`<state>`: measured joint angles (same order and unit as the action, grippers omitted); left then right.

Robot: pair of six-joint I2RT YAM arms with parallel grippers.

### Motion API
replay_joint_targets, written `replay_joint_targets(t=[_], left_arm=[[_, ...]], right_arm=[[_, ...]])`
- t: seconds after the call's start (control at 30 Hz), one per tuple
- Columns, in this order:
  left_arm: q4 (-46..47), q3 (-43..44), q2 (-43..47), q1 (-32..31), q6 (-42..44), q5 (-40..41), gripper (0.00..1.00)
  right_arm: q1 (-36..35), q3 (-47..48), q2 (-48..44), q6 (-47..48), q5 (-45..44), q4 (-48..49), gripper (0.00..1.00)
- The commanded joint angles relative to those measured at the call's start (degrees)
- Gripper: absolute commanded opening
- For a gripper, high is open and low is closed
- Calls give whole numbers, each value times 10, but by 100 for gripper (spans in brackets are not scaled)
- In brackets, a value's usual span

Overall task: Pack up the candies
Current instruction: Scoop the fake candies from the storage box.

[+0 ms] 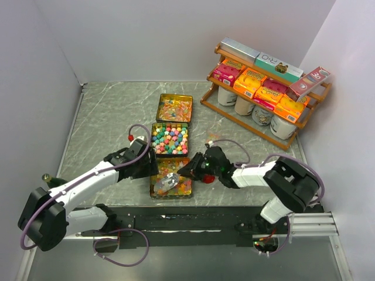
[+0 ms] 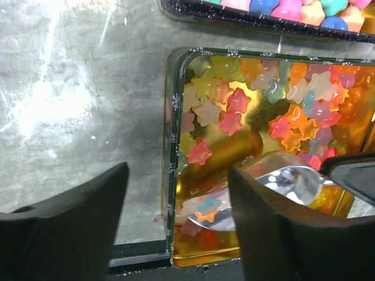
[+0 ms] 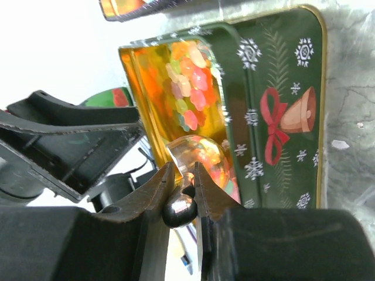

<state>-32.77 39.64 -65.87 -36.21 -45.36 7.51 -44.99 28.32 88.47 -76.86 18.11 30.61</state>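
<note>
The candies (image 1: 170, 139) fill three open tins lined up in the middle of the table. The nearest tin (image 2: 171, 170) is gold inside and holds star-shaped candies (image 2: 234, 108). My right gripper (image 1: 190, 170) is shut on the handle of a metal spoon (image 3: 181, 208). The spoon's bowl (image 2: 281, 184) hangs over the near tin with a few candies in it. My left gripper (image 2: 176, 234) is open, its fingers astride the tin's left rim with nothing held. In the right wrist view the tin's green wall (image 3: 275, 117) shows snowflakes and a bell.
A wooden rack (image 1: 263, 114) with orange and pink boxes and white cups stands at the back right. The far tin (image 1: 174, 109) holds orange gummies. Walls close in on the left, back and right. A black rail (image 1: 193, 222) runs along the near edge.
</note>
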Motion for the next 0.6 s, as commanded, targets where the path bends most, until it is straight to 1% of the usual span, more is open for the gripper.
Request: replay_joint_targets(t=[0.0, 0.03, 0.23, 0.27, 0.4, 0.57], left_arm=[[6, 13, 19, 1, -4, 21, 80], [5, 17, 20, 1, -3, 23, 85], [-10, 33, 38, 2, -6, 53, 99], [-16, 36, 42, 2, -8, 58, 97], [-26, 46, 75, 1, -15, 87, 96], [-33, 59, 114, 2, -26, 130, 96]], right_arm=[[10, 31, -34, -15, 7, -27, 0], [15, 39, -36, -16, 14, -41, 0], [22, 60, -46, -25, 37, -67, 0], [24, 60, -51, -28, 42, -71, 0], [30, 63, -65, -34, 54, -99, 0], [46, 47, -89, -66, 80, -77, 0]])
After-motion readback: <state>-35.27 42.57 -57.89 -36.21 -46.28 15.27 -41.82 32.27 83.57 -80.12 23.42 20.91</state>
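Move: The left hand's open fingers stand over the left wall of the near tin of fake candies, whose middle is about 7 cm to its right, 2 cm back and 4 cm lower; the coloured-candy tin is some 10 cm ahead and 6 cm right. From the right hand, holding the scoop in the near tin, the clear storage box is about 12 cm ahead and 11 cm right, the near tin's middle 4 cm left and 3 cm back, the red lid 9 cm right and 2 cm back. The left hand backs off the near tin's left wall, its fingers spreading from about three quarters to fully open as it climbs some 5 cm, speeding up, with a small drift forward and left and the fingertips tilting about 10 degrees farther forward. Meanwhile the right hand keeps its pinch on the scoop's handle and raises the scoop about 3 cm out of the near tin's candies, nearly straight up and with hardly any turn. ##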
